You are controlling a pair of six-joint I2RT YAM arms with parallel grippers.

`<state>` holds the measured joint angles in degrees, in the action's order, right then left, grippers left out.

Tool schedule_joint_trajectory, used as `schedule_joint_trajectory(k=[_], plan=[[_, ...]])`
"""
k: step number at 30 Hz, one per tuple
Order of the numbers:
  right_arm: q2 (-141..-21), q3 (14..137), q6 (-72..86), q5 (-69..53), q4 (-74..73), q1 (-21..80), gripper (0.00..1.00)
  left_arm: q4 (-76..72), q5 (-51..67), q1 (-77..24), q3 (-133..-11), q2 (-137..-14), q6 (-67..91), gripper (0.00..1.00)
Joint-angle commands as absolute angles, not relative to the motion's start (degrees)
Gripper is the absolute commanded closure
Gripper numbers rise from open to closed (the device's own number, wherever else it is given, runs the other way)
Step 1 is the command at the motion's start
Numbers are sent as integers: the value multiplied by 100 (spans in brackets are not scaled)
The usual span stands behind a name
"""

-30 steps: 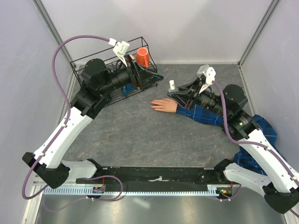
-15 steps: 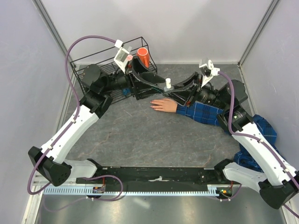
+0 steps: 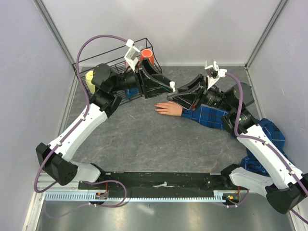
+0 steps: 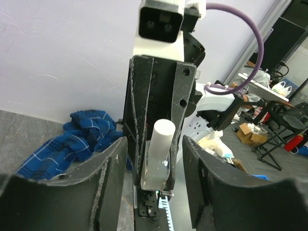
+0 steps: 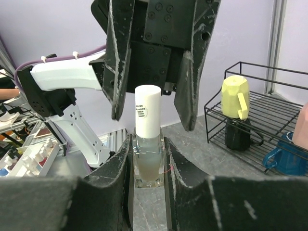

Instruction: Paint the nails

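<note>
A small clear bottle with a tall white cap stands upright in my right gripper, which is shut on its glass body. My left gripper faces it from the other side. Its fingers flank the white cap with a gap on each side, so it is open. Both grippers meet above the peach-pink fake hand, which lies flat at the end of a blue plaid sleeve, fingertips pointing left. The nails are too small to make out.
A black wire rack stands at the back left with an orange cup and a yellow mug in it. A blue mug also sits there. Bunched plaid cloth lies by the right arm.
My left arm has swung right, away from the rack, and brought its fingers around the bottle's cap, jaws narrowing. My right gripper carried the bottle left and up over the hand.
</note>
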<state>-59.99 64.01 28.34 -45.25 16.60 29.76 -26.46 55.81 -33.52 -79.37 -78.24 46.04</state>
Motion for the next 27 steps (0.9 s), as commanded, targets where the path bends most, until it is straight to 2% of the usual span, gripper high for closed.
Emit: schedule_joint_trajectory(k=[1,3,4,5,7,11,13,16,17,18,19,20,24,27], plan=[[-6021,6337,2874,-4641,2013,2935,100,-3024,5695,-3392,-8279,-7857,4931,53],[-6029,6328,2769,-4562,1917,2909,100,-2980,5687,-3410,-8323,-7884,4878,60],[-6021,6328,2716,-4466,1855,2918,100,-2771,5669,-3462,-8341,-7875,4817,70],[-6003,6346,2620,-4404,1733,2918,100,-2603,5591,-3498,-8376,-7840,4547,74],[-5986,6389,2497,-4281,1583,2909,100,-1816,5415,-3673,-8516,-7770,4124,83],[-5933,6530,2145,-3816,1074,2918,100,-450,4398,-4112,-8832,-7594,2717,98],[-5898,6600,1882,-3517,854,2918,100,-116,3923,-4428,-8912,-7489,2279,98],[-5792,6697,1435,-2674,291,2944,100,614,2028,-5094,-9026,-7383,1978,98],[-5705,6680,1337,-2480,116,2970,100,885,716,-5280,-9052,-7374,2030,98],[-5661,6662,1240,-2183,62,3014,100,1009,42,-5691,-9122,-7391,2109,98],[-5625,6653,1048,-2040,18,3067,100,1089,-1157,-5887,-9184,-7496,2188,98],[-5590,6627,933,-1926,-139,3120,100,1203,-1595,-6080,-9272,-7601,2215,98],[-5564,6548,589,-1442,-325,3419,100,2552,-2109,-6503,-10760,-8418,2759,98],[-5467,6469,536,-1336,-325,3428,100,2944,-2504,-6565,-11258,-8780,2909,98]])
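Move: The white cap of the nail polish bottle, which the right hand holds by its glass, is almost between the open left fingertips, about 1 cm to the right and 1 cm above the left hand's point. It sits some 3 cm above the right hand's point. From the left hand, the mannequin hand lies about 14 cm ahead, 2 cm right and 45 cm below; the pink mug is about 22 cm ahead, 13 cm left and 30 cm below. The left hand stays almost in place, easing up barely 1 cm as its fingers close from about half open and pinch the cap, while the right hand sinks slightly and keeps its grip on the glass. Then, with cap and bottle between them, both hands travel some 5 cm forward and to the right while twisting against each other, the left turning about 45 degrees counter-clockwise and the right about 25 degrees clockwise, until their fingers point more forward. ##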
